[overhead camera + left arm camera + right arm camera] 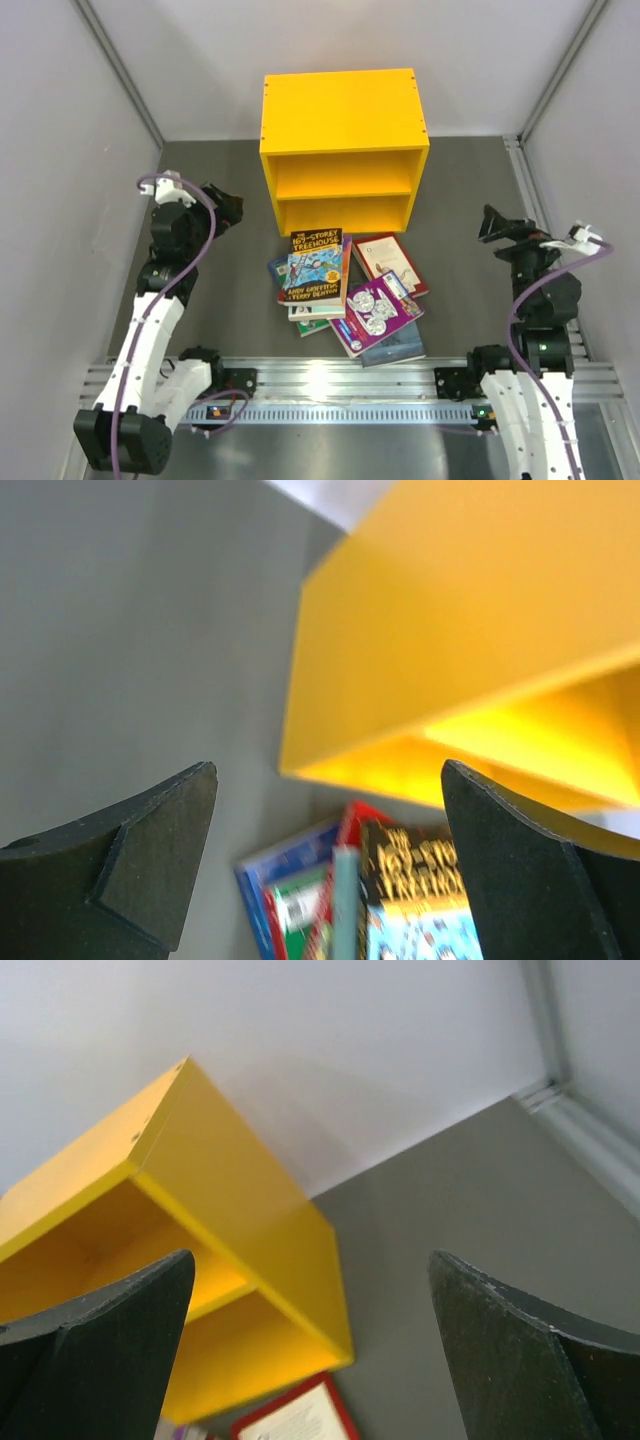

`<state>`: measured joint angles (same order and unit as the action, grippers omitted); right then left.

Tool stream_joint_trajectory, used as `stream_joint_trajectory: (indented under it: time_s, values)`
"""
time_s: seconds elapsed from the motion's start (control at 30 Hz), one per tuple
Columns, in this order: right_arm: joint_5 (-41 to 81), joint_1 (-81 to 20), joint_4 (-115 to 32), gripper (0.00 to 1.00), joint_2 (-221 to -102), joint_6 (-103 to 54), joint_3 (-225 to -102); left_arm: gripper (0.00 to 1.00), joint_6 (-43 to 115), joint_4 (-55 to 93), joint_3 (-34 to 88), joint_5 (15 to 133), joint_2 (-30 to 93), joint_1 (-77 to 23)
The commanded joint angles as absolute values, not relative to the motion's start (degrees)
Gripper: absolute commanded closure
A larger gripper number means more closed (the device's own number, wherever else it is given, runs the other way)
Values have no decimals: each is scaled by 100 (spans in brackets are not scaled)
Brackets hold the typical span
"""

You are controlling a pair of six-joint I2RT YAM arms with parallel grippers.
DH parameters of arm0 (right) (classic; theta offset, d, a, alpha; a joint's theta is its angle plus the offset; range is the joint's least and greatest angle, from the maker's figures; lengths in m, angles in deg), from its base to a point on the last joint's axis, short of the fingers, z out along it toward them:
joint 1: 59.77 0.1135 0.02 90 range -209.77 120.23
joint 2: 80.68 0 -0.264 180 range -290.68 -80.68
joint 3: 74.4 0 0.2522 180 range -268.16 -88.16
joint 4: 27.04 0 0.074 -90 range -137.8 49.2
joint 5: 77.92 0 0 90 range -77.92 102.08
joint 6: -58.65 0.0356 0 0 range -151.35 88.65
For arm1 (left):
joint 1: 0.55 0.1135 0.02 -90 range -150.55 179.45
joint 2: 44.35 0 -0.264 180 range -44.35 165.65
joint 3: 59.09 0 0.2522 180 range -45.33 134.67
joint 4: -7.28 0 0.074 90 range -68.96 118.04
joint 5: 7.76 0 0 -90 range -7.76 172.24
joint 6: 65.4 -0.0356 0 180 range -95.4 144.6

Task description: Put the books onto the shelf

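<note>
The books lie in a loose pile on the grey mat in front of the yellow shelf (pixel 343 150). On top is a yellow-blue cartoon book (pixel 315 266), with a red-cream one (pixel 390 261) and a purple one with white circles (pixel 377 308) to its right. My left gripper (pixel 228 210) hangs open left of the shelf, with nothing between its fingers. In the left wrist view the shelf (pixel 470 630) and the cartoon book (pixel 420 900) appear between the open fingers. My right gripper (pixel 492 224) is open too, right of the shelf, seeing the shelf (pixel 230 1290) and the red-cream book (pixel 300 1418).
White walls close in the mat on three sides. A metal rail (pixel 340 385) runs along the near edge, where both arm bases are bolted. A pale strip (pixel 520 190) borders the mat's right side.
</note>
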<state>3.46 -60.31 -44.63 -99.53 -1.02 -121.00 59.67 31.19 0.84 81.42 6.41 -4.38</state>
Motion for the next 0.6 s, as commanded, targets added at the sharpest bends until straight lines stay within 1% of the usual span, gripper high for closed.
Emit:
stream_joint_trajectory:
  time_s: [0.0,0.13,0.23,0.27,0.33,0.37,0.4,0.43,0.47,0.5,0.53,0.57]
  values:
    - [1669,-5801,-5309,0,-10080,494,-12445,1,6275,3536,-7,6936,285,-441]
    - [2885,-5775,-5705,0,-10643,978,-12561,1,6494,3940,-235,7098,-294,-564]
    - [3046,-5451,-5689,0,-10583,1268,-12289,1,6293,4467,-200,7432,-603,-784]
    - [2976,-5110,-5566,0,-10451,1347,-12201,1,6248,4555,-209,7468,-629,-819]
    - [2555,-4652,-5504,0,-10424,1383,-12017,4,6178,4802,-270,7433,-603,-933]
    - [2335,-4067,-5547,0,-10606,1418,-11998,5,6186,4828,-331,7424,-542,-986]
    - [1837,-3757,-5582,0,-10774,1401,-12033,6,6230,4872,-471,7459,-515,-1143]
    - [1545,-3049,-5644,0,-10967,1409,-12085,6,6265,4864,-542,7607,-498,-1249]
    - [1238,-2650,-5705,0,-11430,1444,-12147,6,6292,4846,-630,7730,-428,-1502]
    - [478,-2246,-5758,0,-11678,1470,-12304,5,6292,4829,-735,7836,-375,-1635]
    - [96,-1415,-5750,0,-12194,1514,-12410,5,6301,4820,-771,7933,-314,-1767]
    - [-256,-1041,-5750,0,-12478,1549,-12524,4,6301,4811,-789,8134,-191,-2004]
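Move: The 167-Storey Treehouse book on top of the stack lies roughly 9 cm back, 17 cm right and 19 cm below the left hand, with the yellow shelf's middle about 11 cm ahead, 25 cm right and 8 cm below it. From the right hand, the purple book is about 12 cm back, 24 cm left and 30 cm below; the red-framed book is level with that hand and 20 cm left, 32 cm below, and the Treehouse book is 1 cm back, 37 cm left, 26 cm below. The right hand sweeps left about 20 cm in towards the purple book, sinking some 12 cm and easing back a little late on, while it swings counter-clockwise about 45 degrees and tips its open fingers downward. The left hand, open too, draws back about 8 cm while edging right, then drops towards the Treehouse book in the last stretch, turning slightly clockwise and tipping down; neither hand touches a book. ##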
